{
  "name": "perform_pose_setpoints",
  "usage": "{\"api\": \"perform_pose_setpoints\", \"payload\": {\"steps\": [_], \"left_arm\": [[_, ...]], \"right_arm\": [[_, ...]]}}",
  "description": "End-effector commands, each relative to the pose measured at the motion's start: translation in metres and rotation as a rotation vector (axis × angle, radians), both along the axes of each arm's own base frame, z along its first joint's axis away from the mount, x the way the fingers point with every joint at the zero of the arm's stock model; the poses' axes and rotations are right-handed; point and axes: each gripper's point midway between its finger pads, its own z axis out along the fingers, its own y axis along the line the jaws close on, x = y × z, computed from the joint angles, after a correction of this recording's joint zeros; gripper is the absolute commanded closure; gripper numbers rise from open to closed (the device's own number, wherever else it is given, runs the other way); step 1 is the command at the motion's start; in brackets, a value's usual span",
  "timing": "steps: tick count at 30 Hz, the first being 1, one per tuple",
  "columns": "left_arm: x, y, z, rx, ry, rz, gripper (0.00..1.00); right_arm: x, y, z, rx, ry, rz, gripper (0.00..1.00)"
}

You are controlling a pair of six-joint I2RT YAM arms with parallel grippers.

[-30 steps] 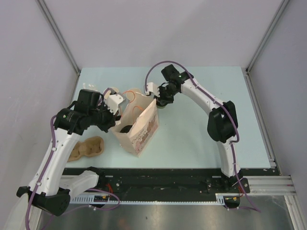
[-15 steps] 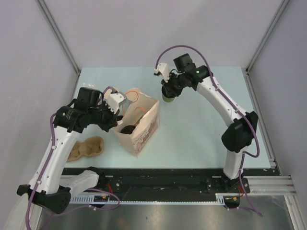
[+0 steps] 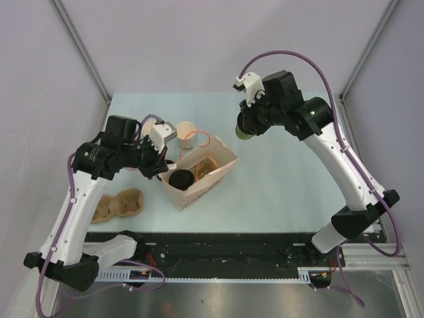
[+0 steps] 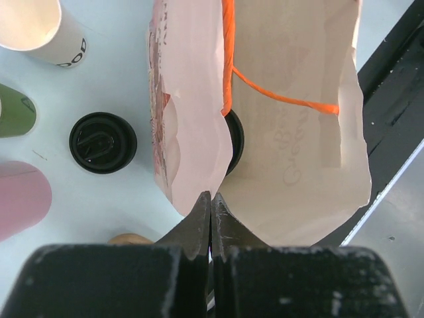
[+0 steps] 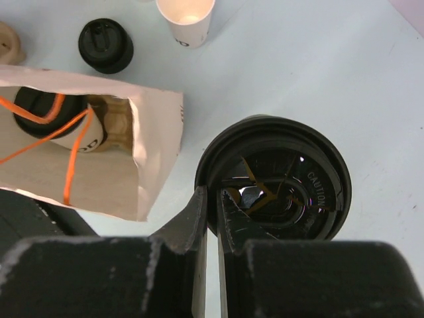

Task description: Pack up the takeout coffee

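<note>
My right gripper (image 5: 212, 199) is shut on the rim of a black lid (image 5: 285, 179) that caps a green-sided cup (image 3: 246, 135). It holds the cup in the air to the right of the beige paper bag (image 3: 215, 169). A second lidded cup (image 5: 40, 109), white with dark print, stands inside the bag (image 5: 99, 189) and shows from above as a black disc (image 3: 180, 177). My left gripper (image 4: 211, 199) is shut on the bag's near-left rim (image 4: 192, 132) and keeps its mouth open. Orange handles (image 4: 278, 99) hang across the opening.
Behind the bag stand an open white cup (image 3: 185, 130) (image 4: 30, 26) and a loose black lid (image 4: 103, 142) (image 5: 106, 45). A green cup (image 4: 13, 109) and a pink cup (image 4: 23, 199) show at the left wrist view's left edge. A tan pulp tray (image 3: 119, 204) lies front left.
My right arm has swung up and to the right, away from the bag's far edge, with the lidded cup in its grip. The bag has tipped rightward with its mouth wider.
</note>
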Motion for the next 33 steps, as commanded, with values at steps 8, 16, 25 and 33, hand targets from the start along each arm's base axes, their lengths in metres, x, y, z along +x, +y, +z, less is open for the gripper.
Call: {"api": "perform_pose_setpoints", "payload": {"steps": [8,16,25,33], "left_arm": [[-0.001,-0.008,-0.007,-0.052,0.032,0.007,0.99],[0.005,-0.008,-0.009,-0.042,0.024,0.019,1.00],[0.007,-0.004,-0.008,-0.029,0.007,0.032,1.00],[0.009,-0.005,-0.010,-0.022,-0.003,0.017,1.00]], "right_arm": [[-0.082,0.022,0.075,0.058,-0.099,0.022,1.00],[-0.116,0.055,0.086,0.056,-0.124,0.135,1.00],[-0.116,0.106,0.050,0.040,0.006,0.310,1.00],[-0.089,0.118,0.020,-0.022,0.041,0.295,1.00]]}}
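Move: The right hand holds the lidded green cup. The bag's middle lies about 11 cm back, 12 cm left and 20 cm below it, with the lidded white cup inside some 6 cm farther left. The empty white cup stands about 6 cm ahead and 19 cm left of the right hand. The left hand pinches the bag's left rim, the bag's middle about 4 cm ahead and 11 cm right of it, and the loose black lid 9 cm ahead and 3 cm left. Carry the lidded green cup with the right gripper back and up, about 11 cm back, towards the bag, then swing it left, sinking some 7 cm over the far right part of the mouth, turning the wrist roughly 15 degrees counter-clockwise and keeping the grip on the lid. Keep the left fingers shut on the bag's left rim, letting that hand sink a little. ##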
